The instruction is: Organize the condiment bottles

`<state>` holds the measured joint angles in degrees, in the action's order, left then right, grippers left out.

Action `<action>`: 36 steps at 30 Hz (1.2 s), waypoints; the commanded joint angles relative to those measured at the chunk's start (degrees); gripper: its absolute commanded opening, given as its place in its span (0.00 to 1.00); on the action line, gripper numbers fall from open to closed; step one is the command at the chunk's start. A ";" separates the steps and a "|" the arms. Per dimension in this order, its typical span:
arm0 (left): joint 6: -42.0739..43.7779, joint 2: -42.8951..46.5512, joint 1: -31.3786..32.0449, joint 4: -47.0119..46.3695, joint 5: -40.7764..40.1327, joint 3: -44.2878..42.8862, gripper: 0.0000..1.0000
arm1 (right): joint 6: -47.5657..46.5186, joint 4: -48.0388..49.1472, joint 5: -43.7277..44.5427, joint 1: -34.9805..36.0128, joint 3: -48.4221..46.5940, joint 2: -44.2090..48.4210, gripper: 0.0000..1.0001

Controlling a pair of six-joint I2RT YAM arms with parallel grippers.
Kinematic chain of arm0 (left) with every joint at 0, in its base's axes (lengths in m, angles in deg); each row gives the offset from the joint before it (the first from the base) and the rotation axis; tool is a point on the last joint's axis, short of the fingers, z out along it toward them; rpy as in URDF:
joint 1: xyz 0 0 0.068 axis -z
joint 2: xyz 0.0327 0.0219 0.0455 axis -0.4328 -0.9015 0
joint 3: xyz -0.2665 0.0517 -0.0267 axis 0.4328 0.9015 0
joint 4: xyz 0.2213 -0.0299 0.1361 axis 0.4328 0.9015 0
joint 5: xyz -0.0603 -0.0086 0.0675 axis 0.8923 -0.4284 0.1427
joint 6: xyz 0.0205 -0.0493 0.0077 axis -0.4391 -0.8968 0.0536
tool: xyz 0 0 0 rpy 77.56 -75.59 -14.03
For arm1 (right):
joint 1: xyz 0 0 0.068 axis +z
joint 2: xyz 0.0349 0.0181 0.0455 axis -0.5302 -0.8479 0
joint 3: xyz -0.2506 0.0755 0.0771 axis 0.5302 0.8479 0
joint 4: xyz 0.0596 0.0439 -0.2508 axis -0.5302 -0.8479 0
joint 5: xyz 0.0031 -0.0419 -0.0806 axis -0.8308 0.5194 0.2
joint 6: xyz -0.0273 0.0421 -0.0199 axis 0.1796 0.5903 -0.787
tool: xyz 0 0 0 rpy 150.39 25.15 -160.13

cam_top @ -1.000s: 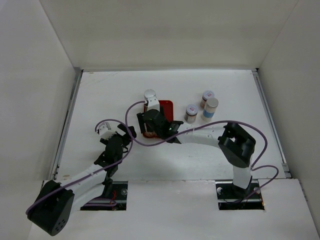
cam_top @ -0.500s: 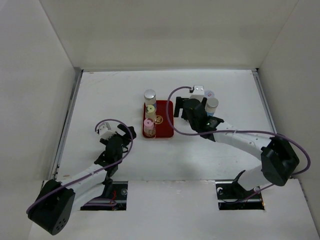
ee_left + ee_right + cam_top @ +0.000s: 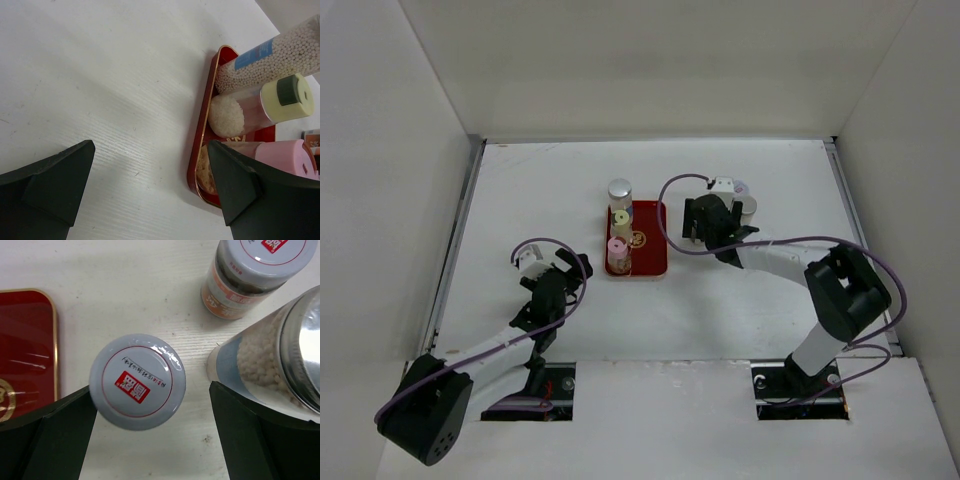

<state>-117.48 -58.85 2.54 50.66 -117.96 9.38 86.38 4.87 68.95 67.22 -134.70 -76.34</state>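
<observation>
A red tray (image 3: 648,240) holds three upright condiment bottles in a column: silver-capped (image 3: 620,190), yellow-green-capped (image 3: 620,216) and pink-capped (image 3: 617,246). My right gripper (image 3: 705,224) is open right of the tray, above a loose bottle. In the right wrist view the gripper (image 3: 150,405) straddles that bottle's grey-white cap with a red label (image 3: 137,381), without closing on it. A second such bottle (image 3: 260,270) and a silver-capped bead-filled bottle (image 3: 265,360) stand beside it. My left gripper (image 3: 560,272) is open and empty, left of the tray.
The left wrist view shows the tray rim (image 3: 204,135) with the three bottles (image 3: 280,97) just right of the open left gripper (image 3: 150,190). White walls enclose the table on three sides. The tray's right half (image 3: 25,340) holds no bottles.
My right gripper has left the tray, where the pink-capped bottle now stands, and moved right to hover over the loose bottles. The left arm has not moved.
</observation>
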 commanded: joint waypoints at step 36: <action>-0.32 0.30 0.86 -3.85 -0.39 0.08 1.00 | -6.43 8.43 -6.01 5.80 -25.84 -13.81 0.53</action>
<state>-117.48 -59.48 3.02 49.35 -117.94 9.38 80.39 7.97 64.25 72.44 -155.47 -87.98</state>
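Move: The grey-lidded bottle stands just in front of the right hand, between its open fingers: about 3 cm ahead, 1 cm left, its middle some 3 cm lower. The pellet bottle is about 3 cm ahead and 7 cm right of this hand; the second grey-lidded jar, 9 cm ahead and 6 cm right. The red tray's middle is roughly 2 cm ahead, 17 cm left, 7 cm below. From the left hand, the grey-lidded bottle lies about 9 cm ahead and 33 cm right. The right fingers pinch the grey-lidded bottle near its lid after easing forward about 2 cm and slightly down around it. Keeping that grip, the hand lifts roughly 7 cm while swinging some 10 cm left and a little forward towards the red tray, gathering speed, turning about 10 degrees counter-clockwise and tipping slightly up. ##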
